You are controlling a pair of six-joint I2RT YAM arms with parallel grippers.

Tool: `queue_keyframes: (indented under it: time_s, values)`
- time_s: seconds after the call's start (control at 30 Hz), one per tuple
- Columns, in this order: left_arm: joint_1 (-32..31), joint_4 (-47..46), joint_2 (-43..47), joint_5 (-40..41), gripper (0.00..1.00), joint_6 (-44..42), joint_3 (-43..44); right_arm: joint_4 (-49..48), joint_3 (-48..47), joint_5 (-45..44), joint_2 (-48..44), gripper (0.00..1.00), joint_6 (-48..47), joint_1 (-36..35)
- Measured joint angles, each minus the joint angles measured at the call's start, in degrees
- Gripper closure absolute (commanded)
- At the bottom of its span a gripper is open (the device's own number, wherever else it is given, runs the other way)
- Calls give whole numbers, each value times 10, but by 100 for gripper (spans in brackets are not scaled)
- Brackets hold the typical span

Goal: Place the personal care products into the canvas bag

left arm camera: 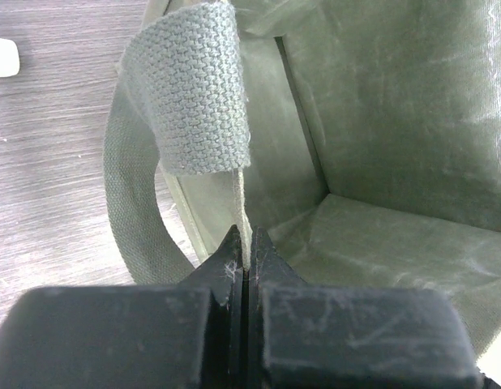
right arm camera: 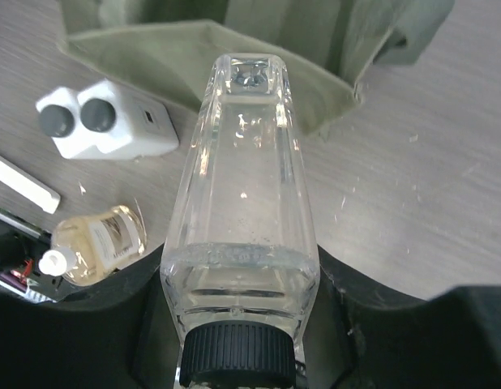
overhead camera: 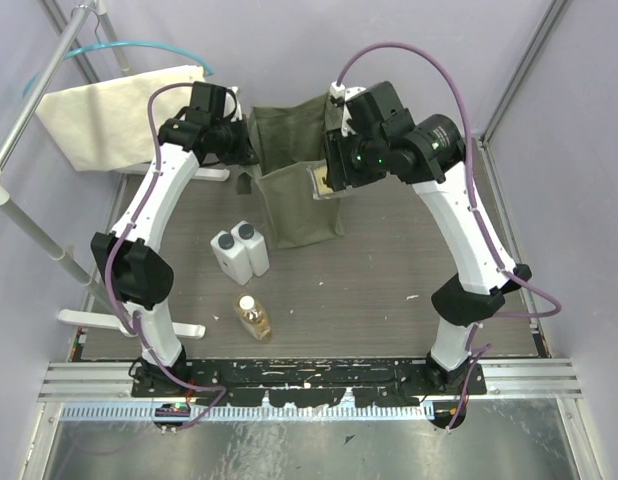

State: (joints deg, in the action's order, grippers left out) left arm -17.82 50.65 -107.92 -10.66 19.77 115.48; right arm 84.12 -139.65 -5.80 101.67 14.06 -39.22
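The olive-green canvas bag (overhead camera: 299, 195) lies open at the back of the table. My left gripper (left arm camera: 246, 247) is shut on the thin edge of the bag's rim, just below a webbing handle (left arm camera: 194, 97); the bag's inside (left arm camera: 396, 121) shows beyond it. My right gripper (right arm camera: 242, 284) is shut on a clear dark-capped bottle (right arm camera: 242, 178), cap toward the wrist, held over the table at the bag's mouth (right arm camera: 177, 57). Two white bottles with grey caps (overhead camera: 241, 250) stand side by side. An amber bottle with a white cap (overhead camera: 253, 318) lies nearer the arms' bases.
A cream cloth (overhead camera: 119, 110) on a teal hanger hangs from a metal rack at the back left. The rack's white feet (overhead camera: 139, 322) rest on the table's left side. Grey walls close in the sides.
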Motion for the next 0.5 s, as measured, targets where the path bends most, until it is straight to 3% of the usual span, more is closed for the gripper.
queue_keyframes:
  time_s: [0.07,0.2,0.5]
  values:
    - [0,-5,4,-1,100,-1,-8,0,-45,5,15,99,-13,0]
    - [0,-11,10,-2,100,-4,-18,-21,-46,18,18,100,-41,0]
    - [-4,-22,27,-7,100,-19,-41,-189,66,23,-15,100,-126,-1]
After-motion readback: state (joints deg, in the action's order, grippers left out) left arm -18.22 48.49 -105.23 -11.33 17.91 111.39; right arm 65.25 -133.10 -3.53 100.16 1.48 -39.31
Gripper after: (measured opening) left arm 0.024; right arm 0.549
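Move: Beyond the clear bottle already held in the right hand, the canvas bag's open mouth has its middle about 13 cm ahead, 7 cm to the left and 14 cm below that hand. The two white bottles stand roughly 22 cm left of the hand and 3 cm back, the amber bottle some 19 cm left and 17 cm back, both about 30 cm down. From the left hand, shut on the bag's left rim, the mouth's middle lies about 10 cm right, 4 cm ahead and slightly lower. Carrying the clear bottle towards the bag's mouth, the right hand travels about 4 cm forward and 3 cm left while rising some 2 to 3 cm. Its wrist tips the fingers up by about 15 degrees and turns roughly 10 degrees counter-clockwise, grip kept. The left hand keeps the left rim pinched, easing back barely 1 cm. ##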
